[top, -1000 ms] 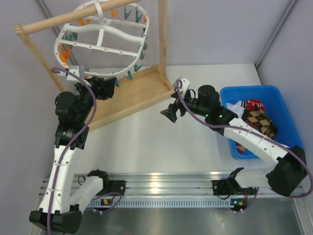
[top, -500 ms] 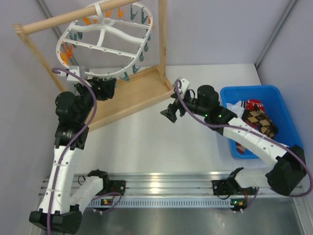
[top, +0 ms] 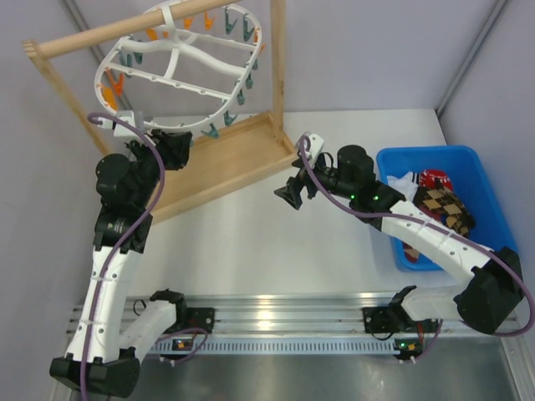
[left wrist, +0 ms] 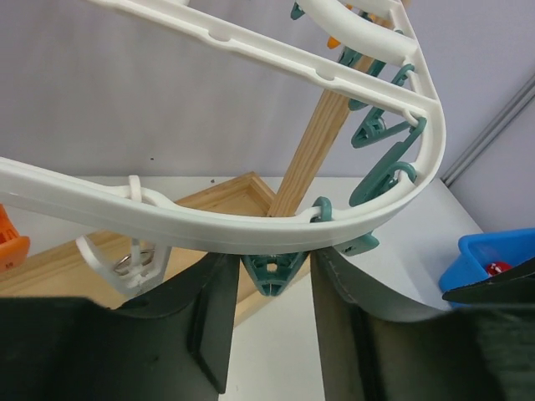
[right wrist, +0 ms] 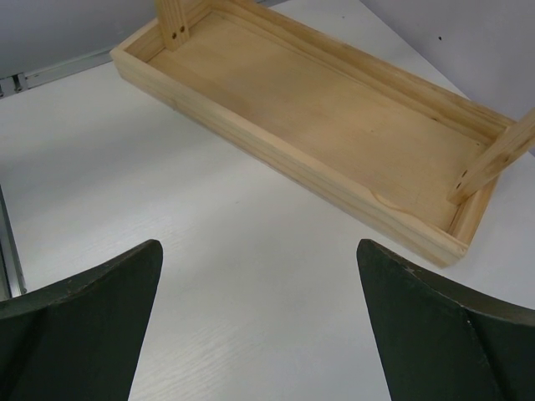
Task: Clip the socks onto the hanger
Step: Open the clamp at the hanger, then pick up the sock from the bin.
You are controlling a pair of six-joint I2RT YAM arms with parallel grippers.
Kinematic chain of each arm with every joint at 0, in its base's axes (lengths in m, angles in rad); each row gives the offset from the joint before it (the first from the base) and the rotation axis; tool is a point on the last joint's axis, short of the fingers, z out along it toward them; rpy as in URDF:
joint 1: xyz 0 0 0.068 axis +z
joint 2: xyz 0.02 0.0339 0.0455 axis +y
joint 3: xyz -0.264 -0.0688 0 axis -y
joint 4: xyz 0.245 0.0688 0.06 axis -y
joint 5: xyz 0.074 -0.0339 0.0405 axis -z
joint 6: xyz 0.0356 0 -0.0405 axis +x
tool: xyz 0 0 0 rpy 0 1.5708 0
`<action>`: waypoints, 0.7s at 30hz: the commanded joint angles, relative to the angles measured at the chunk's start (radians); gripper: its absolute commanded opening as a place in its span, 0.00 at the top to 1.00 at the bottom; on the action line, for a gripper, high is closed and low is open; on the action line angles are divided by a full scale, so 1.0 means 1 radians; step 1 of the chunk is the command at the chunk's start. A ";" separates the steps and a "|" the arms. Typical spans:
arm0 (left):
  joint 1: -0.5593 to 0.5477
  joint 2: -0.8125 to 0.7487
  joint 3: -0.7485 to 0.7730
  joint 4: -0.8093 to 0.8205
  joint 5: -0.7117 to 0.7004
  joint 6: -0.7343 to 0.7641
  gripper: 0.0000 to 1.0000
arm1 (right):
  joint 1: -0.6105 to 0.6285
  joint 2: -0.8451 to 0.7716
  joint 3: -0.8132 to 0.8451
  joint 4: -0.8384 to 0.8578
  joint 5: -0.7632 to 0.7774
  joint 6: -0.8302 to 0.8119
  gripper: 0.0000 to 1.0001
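Observation:
The white oval hanger (top: 180, 71) hangs by its hook from the wooden pole, with orange and teal clips round its rim. My left gripper (top: 173, 147) is closing at the hanger's lower rim. In the left wrist view my left gripper (left wrist: 269, 288) has its fingers either side of a teal clip (left wrist: 272, 271) under the rim (left wrist: 192, 227), very close to it. The socks (top: 439, 203) lie in the blue bin: argyle, red and white ones show. My right gripper (top: 289, 194) is open and empty over the table, also shown in the right wrist view (right wrist: 259, 276).
The wooden rack has a top pole (top: 117, 32), an upright post (top: 277, 67) and a tray base (top: 226, 163), which also shows in the right wrist view (right wrist: 334, 125). The blue bin (top: 485, 200) stands at the right. A metal rail runs along the near edge.
My left gripper has closed further at the rim. The hanger has turned a little. The right arm has not moved.

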 commanded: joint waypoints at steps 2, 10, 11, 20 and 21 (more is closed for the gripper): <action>-0.001 0.011 0.059 0.040 -0.029 -0.030 0.63 | 0.017 -0.011 0.016 0.062 -0.005 0.018 0.00; 0.000 0.018 0.075 0.024 0.017 -0.061 0.88 | 0.017 0.031 0.063 0.148 -0.104 0.108 0.00; 0.000 0.018 0.078 0.023 0.020 -0.064 0.90 | 0.017 0.038 0.089 0.167 -0.133 0.124 0.00; 0.002 0.020 0.093 0.000 0.052 -0.085 1.00 | 0.023 0.149 0.229 0.248 -0.195 0.208 0.04; 0.002 0.020 0.092 0.000 0.055 -0.093 1.00 | 0.006 0.128 0.226 0.222 -0.192 0.191 0.04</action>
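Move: The teal clamp under the near rim of the hanger is already between the left fingertips, about 1 cm ahead and sideways level with them. The white clamp hangs some 7 cm to the left and 1 cm ahead; the next teal clamp lies about 4 cm to the right and 2 cm ahead, both roughly at hand height. From the right hand the clamp aimed at is about 23 cm left, 5 cm ahead and 14 cm higher. The left fingers close onto the teal clamp from both sides and pinch it, the gap shrinking by about half, then keep their squeeze while the hand eases about a centimetre right. After a brief wait the right hand sets off up and left towards that clamp, some 8 cm, tilting its wide-open fingers upward by roughly 15 degrees. ##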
